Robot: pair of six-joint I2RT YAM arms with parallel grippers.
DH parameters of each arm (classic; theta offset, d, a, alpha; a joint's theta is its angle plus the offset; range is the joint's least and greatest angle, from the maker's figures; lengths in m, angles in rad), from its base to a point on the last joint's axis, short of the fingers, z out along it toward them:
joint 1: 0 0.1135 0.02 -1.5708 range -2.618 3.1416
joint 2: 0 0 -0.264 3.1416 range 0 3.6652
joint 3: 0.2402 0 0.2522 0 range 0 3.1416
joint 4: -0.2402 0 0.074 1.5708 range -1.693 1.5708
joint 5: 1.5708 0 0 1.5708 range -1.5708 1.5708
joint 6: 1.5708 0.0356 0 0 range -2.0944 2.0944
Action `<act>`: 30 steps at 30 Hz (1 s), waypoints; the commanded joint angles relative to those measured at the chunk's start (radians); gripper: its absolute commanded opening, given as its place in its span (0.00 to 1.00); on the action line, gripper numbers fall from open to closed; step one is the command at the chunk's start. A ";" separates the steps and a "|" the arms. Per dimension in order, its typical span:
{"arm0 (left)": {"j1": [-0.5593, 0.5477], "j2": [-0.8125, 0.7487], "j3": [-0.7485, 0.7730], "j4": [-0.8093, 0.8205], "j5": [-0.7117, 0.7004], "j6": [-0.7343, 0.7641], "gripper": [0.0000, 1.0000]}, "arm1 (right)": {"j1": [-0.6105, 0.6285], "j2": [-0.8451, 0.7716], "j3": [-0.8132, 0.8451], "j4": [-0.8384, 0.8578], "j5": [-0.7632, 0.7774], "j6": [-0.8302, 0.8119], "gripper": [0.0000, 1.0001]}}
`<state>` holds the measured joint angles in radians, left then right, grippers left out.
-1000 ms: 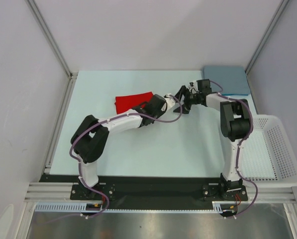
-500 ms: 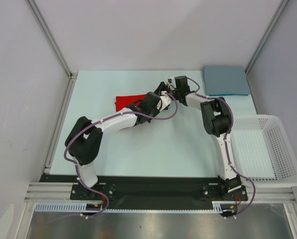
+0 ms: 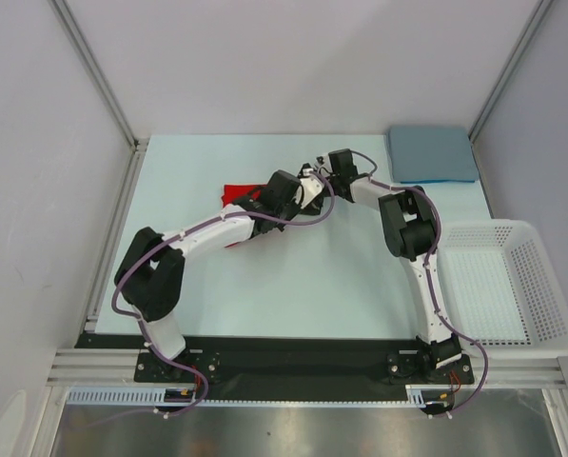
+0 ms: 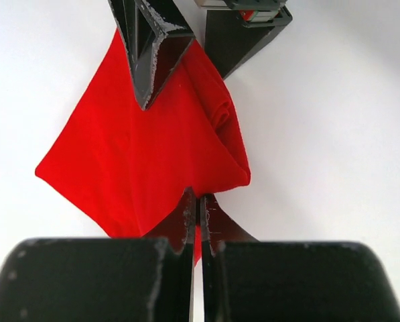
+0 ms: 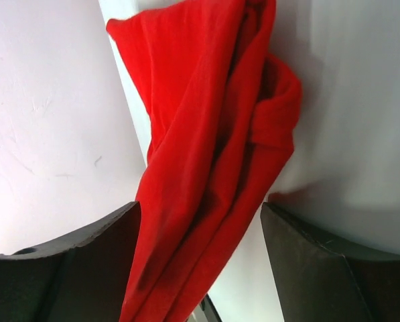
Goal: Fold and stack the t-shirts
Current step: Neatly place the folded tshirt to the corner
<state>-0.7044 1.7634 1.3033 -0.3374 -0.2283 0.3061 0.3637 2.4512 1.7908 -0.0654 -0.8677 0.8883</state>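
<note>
The red t-shirt (image 3: 232, 195) lies bunched at the table's middle, mostly hidden under my left arm in the top view. In the left wrist view the red t-shirt (image 4: 139, 154) hangs in loose folds, and my left gripper (image 4: 200, 204) is shut on its near edge. The right gripper's fingers (image 4: 149, 54) come down over the cloth's far side. My right gripper (image 5: 200, 261) is open, its jaws standing either side of the gathered red t-shirt (image 5: 213, 134). Both grippers, left (image 3: 305, 188) and right (image 3: 320, 173), are close together, with cloth between their tips. The slate blue t-shirt (image 3: 431, 154) lies folded square at the back right.
A white mesh basket (image 3: 540, 286) stands at the table's right edge beside the right arm. Metal frame posts and white walls enclose the table on the left, back and right.
The right arm has swung left from beside the blue t-shirt to the red one, jaws open around it. The left gripper has barely moved, holding the cloth.
</note>
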 commanded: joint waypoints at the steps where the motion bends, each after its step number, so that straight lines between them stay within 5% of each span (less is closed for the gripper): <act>1: 0.005 -0.071 -0.002 0.009 0.038 -0.009 0.00 | 0.001 0.034 0.050 -0.068 0.099 -0.037 0.78; 14: 0.005 -0.099 -0.045 0.020 0.069 -0.028 0.00 | 0.009 0.097 0.148 -0.096 0.253 -0.020 0.52; 17: 0.005 -0.104 -0.042 0.015 0.084 -0.041 0.01 | 0.015 0.129 0.231 -0.154 0.237 -0.052 0.20; 19: 0.005 -0.108 -0.041 0.005 0.109 -0.067 0.18 | 0.020 0.121 0.252 -0.178 0.266 -0.130 0.01; 25: 0.034 -0.234 -0.078 -0.032 0.208 -0.246 0.44 | 0.027 0.071 0.410 -0.479 0.461 -0.507 0.00; 30: 0.057 -0.424 -0.214 -0.025 0.265 -0.399 0.46 | 0.023 0.000 0.432 -0.637 0.628 -0.758 0.00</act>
<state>-0.6640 1.4578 1.1374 -0.3679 -0.0399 0.0505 0.3981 2.5404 2.1754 -0.5377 -0.4183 0.3622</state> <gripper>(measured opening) 0.459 0.055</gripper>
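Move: The far right part of the red t-shirt, which my open right hand is after, lies about 4 cm ahead of it, level sideways and some 2 cm lower. The shirt's middle is roughly 9 cm left, 6 cm back and 4 cm below that hand; the blue stack is about 12 cm ahead and 37 cm right. From my left hand, already pinching cloth above the table, the far right part is some 12 cm ahead and 8 cm below. I slide my right hand about 4 cm forward and 2 to 3 cm down with the bunched cloth between its fingers and shut them on it; then, keeping that pinch, I draw it some 3 cm right and a little forward, tipping the fingers about 35 degrees steeper down. My left hand eases nearly 2 cm back, opens to let go of its cloth, and pulls away back and up, about 5 cm each, away from the shirt. ##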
